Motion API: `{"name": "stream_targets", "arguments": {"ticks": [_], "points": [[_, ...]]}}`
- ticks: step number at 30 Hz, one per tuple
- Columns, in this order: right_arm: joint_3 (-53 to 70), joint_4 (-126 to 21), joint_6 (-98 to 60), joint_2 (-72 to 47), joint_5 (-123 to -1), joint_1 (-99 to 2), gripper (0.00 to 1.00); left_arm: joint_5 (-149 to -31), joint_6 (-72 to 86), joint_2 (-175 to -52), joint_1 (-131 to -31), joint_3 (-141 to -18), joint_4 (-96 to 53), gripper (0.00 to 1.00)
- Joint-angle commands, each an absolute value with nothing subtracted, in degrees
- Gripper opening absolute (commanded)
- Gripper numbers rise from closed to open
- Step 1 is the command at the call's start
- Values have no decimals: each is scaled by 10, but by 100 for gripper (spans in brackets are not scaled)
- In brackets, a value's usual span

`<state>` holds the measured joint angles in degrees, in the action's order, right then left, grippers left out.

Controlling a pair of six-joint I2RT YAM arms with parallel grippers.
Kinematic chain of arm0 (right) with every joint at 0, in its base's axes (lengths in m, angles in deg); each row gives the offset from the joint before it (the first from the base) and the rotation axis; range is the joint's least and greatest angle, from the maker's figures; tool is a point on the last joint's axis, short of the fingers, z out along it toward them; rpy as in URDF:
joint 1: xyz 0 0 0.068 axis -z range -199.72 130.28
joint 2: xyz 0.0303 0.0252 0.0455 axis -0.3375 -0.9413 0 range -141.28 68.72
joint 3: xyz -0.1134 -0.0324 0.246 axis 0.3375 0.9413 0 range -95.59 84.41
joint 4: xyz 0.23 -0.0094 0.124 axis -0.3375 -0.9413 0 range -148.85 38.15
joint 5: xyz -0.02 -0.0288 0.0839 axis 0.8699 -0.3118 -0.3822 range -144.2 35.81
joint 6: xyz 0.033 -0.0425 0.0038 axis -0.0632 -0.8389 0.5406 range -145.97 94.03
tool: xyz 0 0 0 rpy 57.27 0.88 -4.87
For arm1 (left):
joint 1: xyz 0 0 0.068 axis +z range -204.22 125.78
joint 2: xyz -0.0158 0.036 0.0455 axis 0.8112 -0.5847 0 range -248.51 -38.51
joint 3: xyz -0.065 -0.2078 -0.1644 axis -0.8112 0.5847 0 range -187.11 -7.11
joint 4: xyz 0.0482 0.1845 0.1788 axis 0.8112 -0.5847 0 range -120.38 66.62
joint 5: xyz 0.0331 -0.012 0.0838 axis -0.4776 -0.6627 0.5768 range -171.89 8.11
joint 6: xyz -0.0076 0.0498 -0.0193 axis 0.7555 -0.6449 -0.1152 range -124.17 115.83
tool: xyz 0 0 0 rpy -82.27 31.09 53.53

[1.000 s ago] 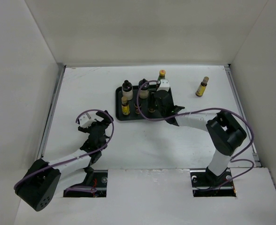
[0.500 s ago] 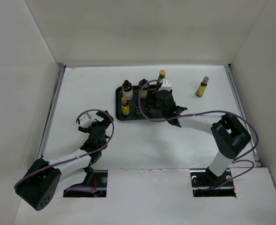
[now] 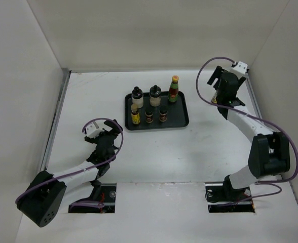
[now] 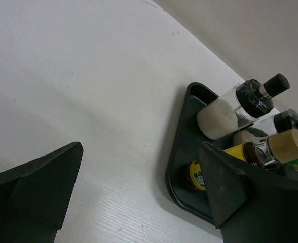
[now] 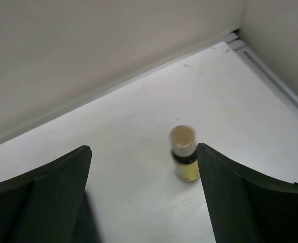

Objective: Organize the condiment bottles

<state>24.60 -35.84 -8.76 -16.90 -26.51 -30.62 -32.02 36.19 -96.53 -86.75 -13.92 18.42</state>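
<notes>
A black tray (image 3: 182, 120) holds two cream bottles with black caps (image 3: 137, 95) (image 3: 155, 94), a red-green bottle (image 3: 174, 89), a slim yellow-labelled bottle (image 3: 135, 116) and two tiny brown bottles (image 3: 149, 116) (image 3: 163, 115). Another yellow-labelled bottle (image 5: 183, 159) stands alone on the table at the far right. My right gripper (image 5: 144, 152) (image 3: 221, 83) hangs open over it, and the bottle is close to the right finger without touching. My left gripper (image 3: 102, 132) (image 4: 141, 152) is open and empty, left of the tray (image 4: 177, 169).
White walls close in the table at the back and on both sides, and the lone bottle stands near the back right corner (image 5: 237, 38). Purple cables loop above both wrists.
My right gripper opened at the tray, left a tiny brown bottle there, and swung to the far right over the lone bottle. The left arm stayed still.
</notes>
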Motion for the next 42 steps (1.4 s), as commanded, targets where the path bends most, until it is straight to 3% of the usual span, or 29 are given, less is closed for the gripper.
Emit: {"name": "stream_targets", "arguments": {"ticks": [1,8,14,24,27,34,42], "points": [[188,-381,-136,-206,-252,-274,91,-325,368,-972,-867,-145,209,100],[95,-450,-149,-308,-309,-233,89,-329,369,-975,-866,-147,209,100],[90,-454,-138,-340,-312,-215,81,-329,369,-977,-864,-147,209,100],[92,-452,-137,-354,-305,-216,41,-330,369,-970,-865,-147,208,100],[130,-412,-134,-301,-275,-229,36,-330,369,-981,-865,-148,209,100],[240,-389,-99,-155,-287,-337,35,-330,369,-981,-866,-148,209,100],[272,-367,-81,-154,-299,-481,36,-335,369,-980,-868,-149,210,100]]}}
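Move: Below and just beyond the open right hand stands the yellow-label bottle, about 5 cm ahead, 6 cm to its right and some 13 cm lower. From that hand the tray's middle is about 30 cm left, 1 cm back and 18 cm down; in the tray the red sauce bottle stands 20 cm left, 4 cm ahead and 10 cm down, and the nearer spice jar 26 cm left, 6 cm back, 14 cm down. For the left hand, the yellow-label bottle is roughly 64 cm right, 20 cm ahead, 2 cm lower. Sinking about 10 cm while easing forward and right, the right hand tips its fingers down nearly 20 degrees and closes them on the upper part of the yellow-label bottle. It then draws the bottle up some 7 cm, back about 9 cm and left almost 20 cm towards the tray's right end, turning counter-clockwise roughly 20 degrees and levelling partly again. ##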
